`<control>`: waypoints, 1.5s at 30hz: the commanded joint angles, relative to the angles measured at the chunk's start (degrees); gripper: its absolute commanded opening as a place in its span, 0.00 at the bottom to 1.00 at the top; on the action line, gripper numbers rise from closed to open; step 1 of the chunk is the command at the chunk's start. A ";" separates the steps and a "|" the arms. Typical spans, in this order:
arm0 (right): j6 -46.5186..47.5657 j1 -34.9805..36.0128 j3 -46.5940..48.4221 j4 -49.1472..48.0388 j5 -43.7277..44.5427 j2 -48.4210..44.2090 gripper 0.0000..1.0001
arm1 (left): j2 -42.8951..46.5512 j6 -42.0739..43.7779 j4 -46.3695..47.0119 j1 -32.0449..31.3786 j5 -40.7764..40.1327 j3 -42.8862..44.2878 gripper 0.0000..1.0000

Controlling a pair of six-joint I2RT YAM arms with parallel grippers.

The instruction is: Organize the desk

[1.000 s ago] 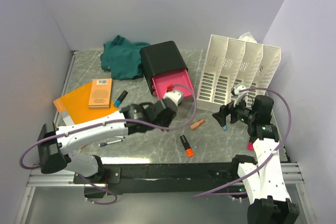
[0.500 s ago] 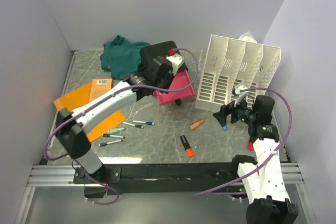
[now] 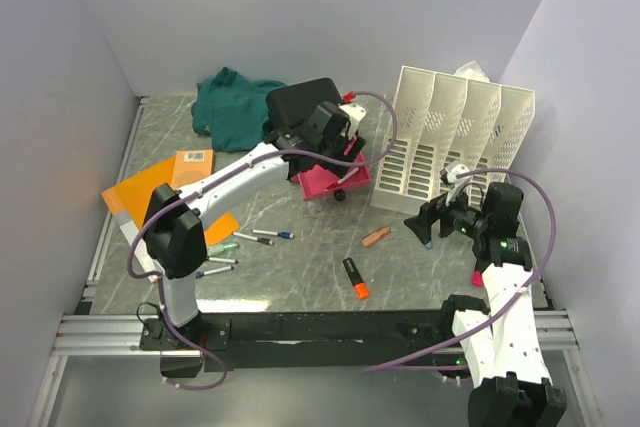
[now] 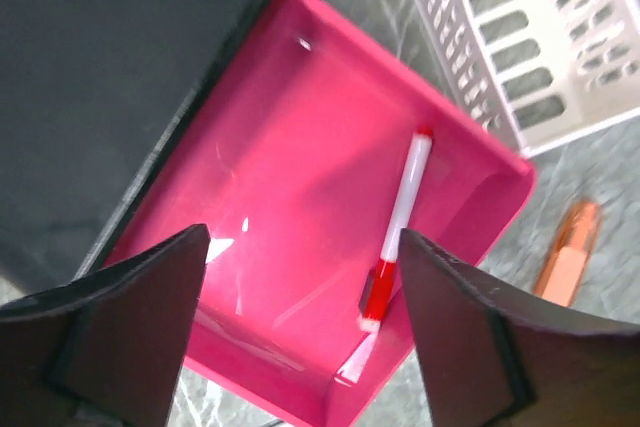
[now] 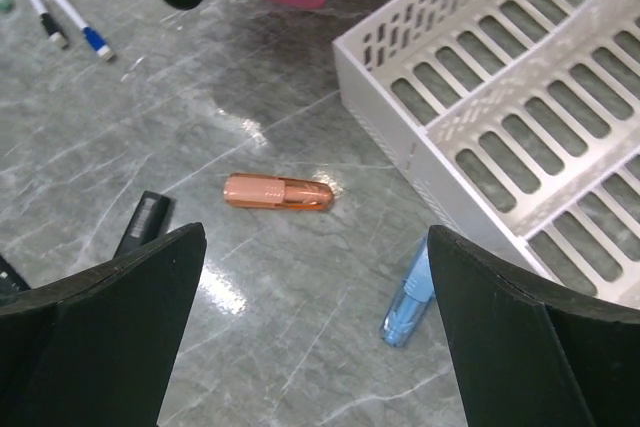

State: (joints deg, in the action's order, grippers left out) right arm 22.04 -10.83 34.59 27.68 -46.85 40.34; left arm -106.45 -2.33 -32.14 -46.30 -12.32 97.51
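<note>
The desk point(image 3: 300, 259) is grey-green marble with stationery scattered on it. My left gripper point(image 3: 335, 152) hangs open over the pulled-out pink drawer point(image 4: 300, 177) of the black drawer box point(image 3: 305, 107). A red and white marker point(image 4: 400, 217) lies loose in that drawer, just ahead of the open left gripper point(image 4: 300, 337). My right gripper point(image 3: 430, 219) hovers open and empty in front of the white file rack point(image 3: 455, 137). Below the right gripper point(image 5: 315, 347) lie an orange highlighter point(image 5: 277, 192) and, near the right finger, a blue highlighter point(image 5: 410, 297).
A green cloth point(image 3: 235, 107) is bunched at the back left. An orange folder point(image 3: 150, 197) with a small orange book point(image 3: 190, 172) on it lies at the left, several pens point(image 3: 240, 242) beside it. A black and orange marker point(image 3: 355, 277) lies near the front edge.
My left arm swung from the desk's middle back to the pink drawer and its jaws opened; the red marker now lies in the drawer. The right arm has not moved.
</note>
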 commanded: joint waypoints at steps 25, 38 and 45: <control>2.05 64.08 53.29 14.25 28.29 53.85 1.00 | 79.81 -25.89 4.45 8.60 -20.01 -56.12 0.99; 2.74 67.17 69.46 15.73 32.96 79.10 0.78 | 85.01 -25.18 5.60 8.60 -22.40 -57.00 0.99; 3.97 67.34 71.67 17.49 33.40 85.78 0.65 | 85.62 -25.27 5.68 8.69 -21.79 -57.00 1.00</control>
State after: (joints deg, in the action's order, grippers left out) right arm 25.12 56.01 103.85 43.55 -14.39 124.70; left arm -21.78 -26.92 -28.12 -37.89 -33.76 40.58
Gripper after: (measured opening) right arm 0.670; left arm 0.995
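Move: The blue-capped marker lies some 37 cm to the right hand's left, about 2 cm farther out and 18 cm lower; the black-capped marker is about 4 cm left of it and 2 cm nearer. On the way there, the brown highlighter lies 12 cm left and 2 cm ahead of the hand; the open drawer is about 21 cm left, 16 cm ahead. From the left hand, the blue-capped marker is roughly 12 cm left, 13 cm back and 20 cm down, with the red marker about 7 cm below that hand and 2 cm right. The right hand sweeps about 35 cm left, rising a little past the brown highlighter, then sinks steeply to hang over the blue-capped marker, its fingers turning counter-clockwise to point down while narrowing to about two thirds open, without gripping. The empty left hand clears out of its way, lifting off the drawer and going some 27 cm left and 16 cm back towards the orange folder as its fingers open fully, then waits high there. ##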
